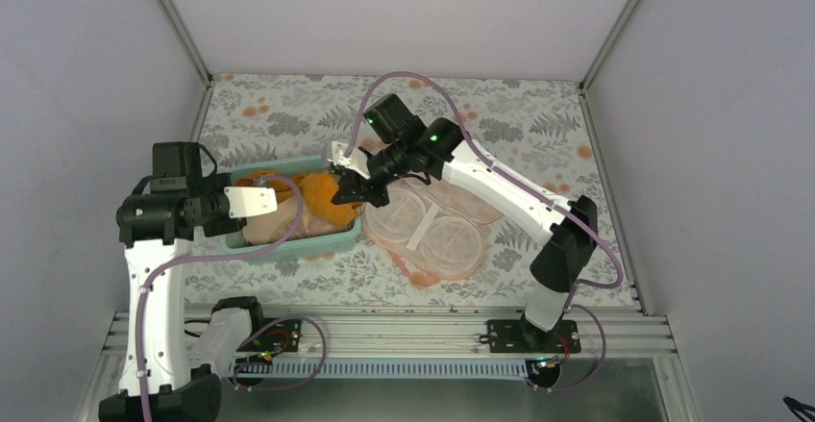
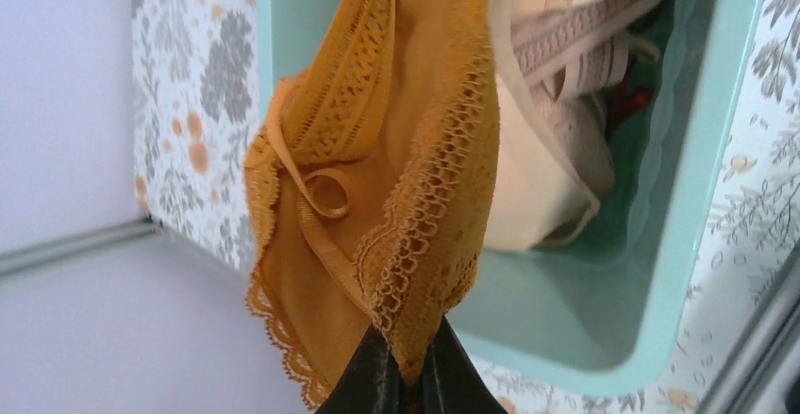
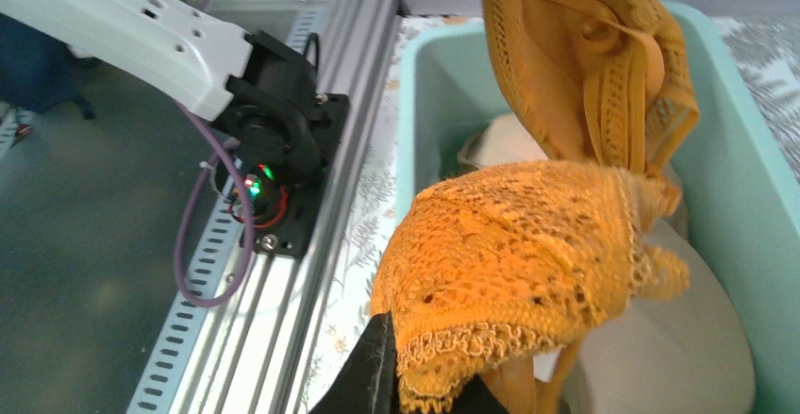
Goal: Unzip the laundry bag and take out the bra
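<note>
The mustard-orange lace bra (image 1: pixel 322 201) hangs stretched over the teal tub, held at both ends. My left gripper (image 1: pixel 282 195) is shut on its lace edge, and in the left wrist view the bra (image 2: pixel 377 169) rises from the closed fingertips (image 2: pixel 373 381). My right gripper (image 1: pixel 348 191) is shut on the other end; in the right wrist view the bra (image 3: pixel 528 263) bulges over its gripper (image 3: pixel 425 390). The laundry bag (image 1: pixel 437 235) lies open on the table to the right of the tub, its translucent round cups facing up.
The teal tub (image 1: pixel 288 249) holds pale beige bras (image 2: pixel 557 103), which also show in the right wrist view (image 3: pixel 660 357). The tub's rim shows in both wrist views (image 2: pixel 717 150) (image 3: pixel 726 122). The metal rail (image 3: pixel 283 273) runs along the near table edge. White walls enclose the table.
</note>
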Robot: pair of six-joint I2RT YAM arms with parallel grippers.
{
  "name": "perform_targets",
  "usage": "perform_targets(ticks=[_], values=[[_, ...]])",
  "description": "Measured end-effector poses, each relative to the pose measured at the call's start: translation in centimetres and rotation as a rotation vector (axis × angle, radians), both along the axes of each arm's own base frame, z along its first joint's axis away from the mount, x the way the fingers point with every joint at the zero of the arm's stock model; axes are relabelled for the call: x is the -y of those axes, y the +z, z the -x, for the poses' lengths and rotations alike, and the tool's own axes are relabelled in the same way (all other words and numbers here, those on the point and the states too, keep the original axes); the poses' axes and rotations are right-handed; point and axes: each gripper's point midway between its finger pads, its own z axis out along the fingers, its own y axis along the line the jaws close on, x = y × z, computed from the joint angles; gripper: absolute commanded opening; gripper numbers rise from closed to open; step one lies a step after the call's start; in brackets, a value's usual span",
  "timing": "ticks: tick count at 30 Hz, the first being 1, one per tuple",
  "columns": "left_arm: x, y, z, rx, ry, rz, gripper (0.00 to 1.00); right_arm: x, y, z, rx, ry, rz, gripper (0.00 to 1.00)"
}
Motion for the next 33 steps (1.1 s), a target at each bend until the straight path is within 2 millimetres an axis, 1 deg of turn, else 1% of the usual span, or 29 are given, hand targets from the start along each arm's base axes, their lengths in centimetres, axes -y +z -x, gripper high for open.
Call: perform_targets(ticks=[2,4,6,8,11,13,14,17,18,19,21,22,24,25,26,27,28,29,31,33], values=[[-0.9,0.0,0.4,-0.004,0.035,-0.042,0.02,-0.6,0.1,0.5,-0.006,0.037,-0.009,0.04],[-1.4,0.1,0.7,0.002,0.054,-0.067,0.02,-1.1,-0.4,0.9,-0.014,0.061,-0.005,0.04],[-1.7,0.3,1.0,0.019,0.066,-0.085,0.02,-1.5,-1.2,1.2,-0.034,0.085,0.006,0.04],[-2.0,0.1,1.4,0.022,0.08,-0.098,0.02,-1.8,-2.4,1.5,-0.053,0.11,0.021,0.04],[-2.3,-1.6,1.9,-0.043,0.114,-0.097,0.02,-2.1,-4.6,1.4,-0.091,0.132,0.061,0.04],[-2.4,-2.8,1.7,-0.105,0.135,-0.084,0.02,-2.5,-6.0,0.9,-0.118,0.138,0.084,0.04],[-2.4,-3.3,1.5,-0.135,0.144,-0.073,0.02,-2.6,-6.6,0.5,-0.13,0.137,0.092,0.06],[-2.1,-4.7,0.9,-0.213,0.171,-0.032,0.02,-2.8,-8.4,-1.2,-0.166,0.11,0.115,0.11],[-2.0,-5.0,0.7,-0.234,0.18,-0.016,0.02,-2.8,-8.9,-2.0,-0.176,0.09,0.12,0.12],[-1.9,-5.4,0.4,-0.261,0.194,0.004,0.02,-2.7,-9.3,-2.9,-0.186,0.065,0.124,0.15],[-1.8,-6.5,-0.1,-0.33,0.232,0.052,0.02,-2.4,-9.8,-5.0,-0.194,0.002,0.127,0.18],[-1.7,-7.1,-0.4,-0.366,0.251,0.076,0.02,-2.2,-9.9,-6.0,-0.195,-0.028,0.126,0.23],[-1.7,-8.2,-1.1,-0.438,0.296,0.125,0.06,-2.0,-9.9,-8.2,-0.184,-0.099,0.123,0.26],[-1.7,-8.5,-1.4,-0.462,0.314,0.143,0.07,-1.8,-9.9,-9.2,-0.179,-0.135,0.123,0.28],[-1.7,-8.7,-1.9,-0.482,0.334,0.167,0.08,-1.7,-9.9,-10.1,-0.171,-0.171,0.123,0.32],[-1.7,-8.6,-2.5,-0.494,0.358,0.194,0.08,-1.6,-9.9,-11.0,-0.161,-0.205,0.123,0.33],[-1.8,-8.5,-3.1,-0.494,0.372,0.21,0.08,-1.5,-9.9,-11.7,-0.153,-0.231,0.124,0.36],[-1.9,-8.2,-3.7,-0.489,0.387,0.226,0.08,-1.6,-9.9,-12.2,-0.146,-0.253,0.122,0.41],[-2.2,-7.5,-5.1,-0.462,0.415,0.255,0.08,-1.9,-9.7,-13.1,-0.128,-0.29,0.11,0.43],[-2.5,-7.2,-6.2,-0.436,0.432,0.275,0.08,-2.2,-9.7,-13.7,-0.116,-0.319,0.101,0.49]])
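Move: Both hands hold the orange bra stretched above the green bin, whose middle lies about 9 cm ahead, 8 cm right and 19 cm below the left hand. From the right hand that bin is some 10 cm ahead, 13 cm left and 22 cm down. The beige bra lies inside, about 2 cm nearer the base than the bin's middle. The opened laundry bag is roughly 12 cm ahead and 18 cm right of the right hand, 27 cm below. Both hands lower the bra and swing forward into the bin, right about 14 cm forward, opening; left keeps hold. ##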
